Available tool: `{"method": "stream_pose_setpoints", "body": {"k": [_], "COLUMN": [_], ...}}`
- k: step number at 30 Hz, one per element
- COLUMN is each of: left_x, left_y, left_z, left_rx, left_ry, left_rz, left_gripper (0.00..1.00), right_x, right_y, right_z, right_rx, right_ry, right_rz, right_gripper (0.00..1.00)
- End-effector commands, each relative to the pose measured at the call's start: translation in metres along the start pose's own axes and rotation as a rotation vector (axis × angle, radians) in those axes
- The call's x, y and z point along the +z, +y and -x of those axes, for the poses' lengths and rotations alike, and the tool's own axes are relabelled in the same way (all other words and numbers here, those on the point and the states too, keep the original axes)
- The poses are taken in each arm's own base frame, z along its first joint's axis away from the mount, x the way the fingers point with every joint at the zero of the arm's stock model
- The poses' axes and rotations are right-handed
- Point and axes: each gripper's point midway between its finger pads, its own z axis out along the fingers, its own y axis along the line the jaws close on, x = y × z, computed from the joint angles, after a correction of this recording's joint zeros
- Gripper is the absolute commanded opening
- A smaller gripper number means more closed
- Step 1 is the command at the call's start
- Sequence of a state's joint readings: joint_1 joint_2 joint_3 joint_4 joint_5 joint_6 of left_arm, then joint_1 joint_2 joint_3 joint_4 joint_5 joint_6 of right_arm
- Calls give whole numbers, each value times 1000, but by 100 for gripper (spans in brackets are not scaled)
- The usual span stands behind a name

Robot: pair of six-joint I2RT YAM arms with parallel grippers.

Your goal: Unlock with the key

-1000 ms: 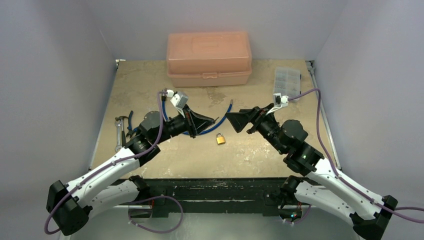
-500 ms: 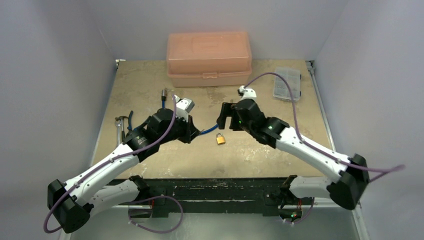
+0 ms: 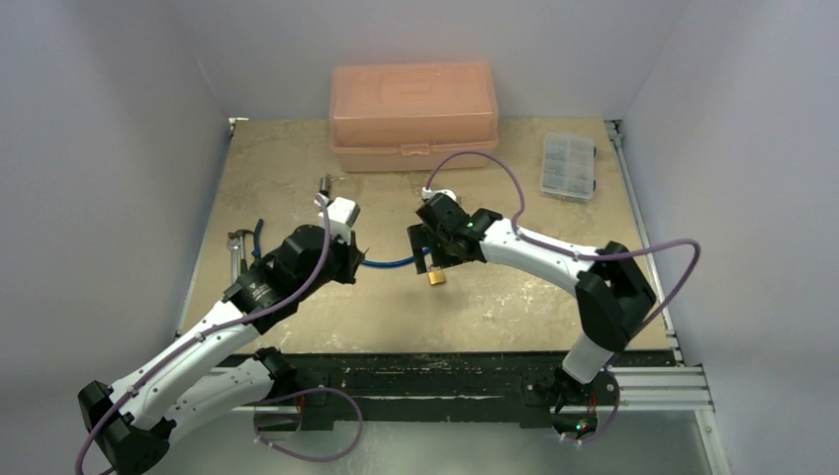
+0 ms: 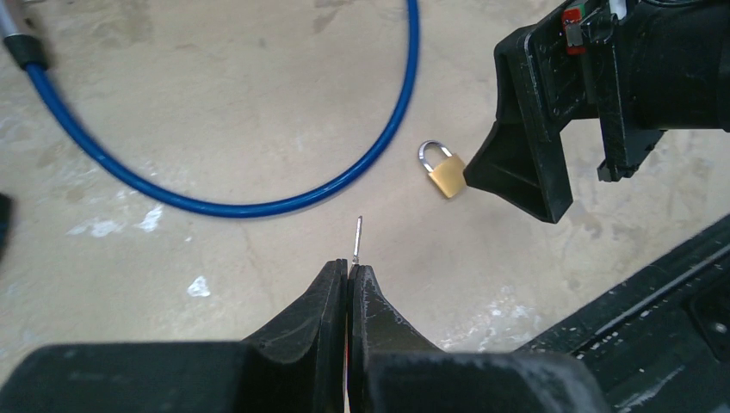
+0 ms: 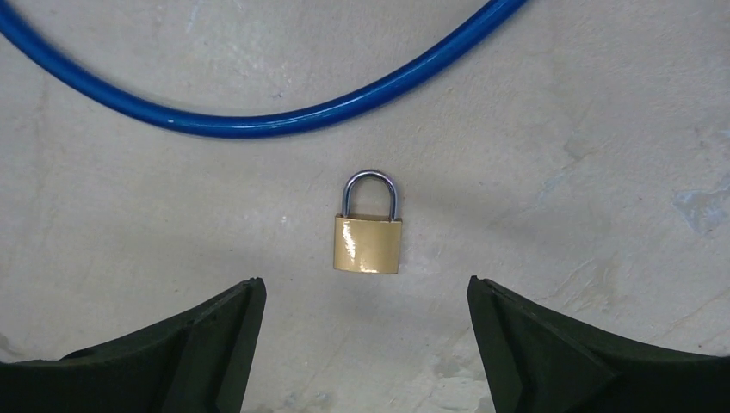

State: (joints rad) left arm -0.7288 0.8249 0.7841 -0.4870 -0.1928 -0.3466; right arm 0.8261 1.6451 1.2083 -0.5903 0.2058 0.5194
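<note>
The little brass padlock (image 3: 436,277) (image 5: 368,233) lies flat on the tabletop, its silver shackle closed and pointing away from my right wrist camera. My right gripper (image 3: 433,253) (image 5: 366,297) hovers just above it, open wide, with the padlock lying just ahead of its fingertips (image 5: 225,323). My left gripper (image 3: 354,261) (image 4: 349,268) is shut on the key (image 4: 357,238). Only the key's thin silver blade sticks out past the tips, aimed roughly toward the padlock (image 4: 443,171), which lies well ahead and to the right. The right gripper's black finger (image 4: 525,163) stands next to the padlock.
A blue cable (image 3: 392,263) (image 5: 258,120) curves across the table behind the padlock, its metal end (image 3: 324,184) farther back. A salmon toolbox (image 3: 414,117) stands at the back, a clear parts box (image 3: 568,165) at back right, hand tools (image 3: 237,259) at the left edge.
My right arm has swung left and forward, bringing its open gripper down over the padlock. My left gripper has drawn back leftward and lowered, still shut.
</note>
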Motion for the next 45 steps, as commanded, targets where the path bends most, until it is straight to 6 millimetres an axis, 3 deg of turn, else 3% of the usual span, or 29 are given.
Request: {"method": "stream_pose_setpoints", "body": {"k": [1,3,7,13,16,26,36,41,45], "left_x": [6,12,16,13,11,14,15,13,10], "left_y": [-14,-21,-16,-26,-34,-27,-28,-27,-33], "left_z": [-3,-5,-17,-19,-21,-22,-23,-21,-19], "left_rx": [50,53,82,85,91,82,83,81,81], "left_ry": [-18,-8,95,85,96,104,112,100,93], "left_rz": [-97,-132,-98,-165,-216,-170,-172,-171,-202], "left_gripper": [0,0,0,0,0,0,0,0,0], "right_x": [13,20,34,49,51,61,66,70,69], "right_y": [1,4,5,6,6,4,6,-2,-1], "right_z": [-7,-8,-11,-19,-19,-16,-17,-26,-27], "right_rx": [-51,-49,-55,-51,-46,-7,32,32,51], "right_ry": [77,84,108,143,141,122,115,129,119], "right_rz": [-32,-24,-39,-50,-55,-93,-94,-124,-118], "right_gripper": [95,93,86,77,74,68,53,40,12]}}
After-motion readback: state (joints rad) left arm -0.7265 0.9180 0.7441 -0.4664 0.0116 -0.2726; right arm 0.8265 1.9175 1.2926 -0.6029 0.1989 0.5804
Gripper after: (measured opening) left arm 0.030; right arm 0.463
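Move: The padlock lies on the table almost straight below the open right hand, some 8 cm down and about 1 cm ahead and 1 cm to its left. The nearest stretch of the blue cable runs about 6 cm beyond the padlock, and the cable's metal end is some 18 cm ahead of the hand and 3 cm to its right. From the left hand, which still holds the key, the padlock is about 5 cm ahead, 15 cm to the right and 19 cm below. Down about 7.5 cm goes the right hand, fast and then easing, its fingers tipping some 10 degrees nearer to vertical while they close from wide open to about half, until the tips pinch the padlock's brass body from both sides. The left hand, keeping the key, sinks about 4 cm, shifts right and slightly back, turns a little clockwise, then waits. ##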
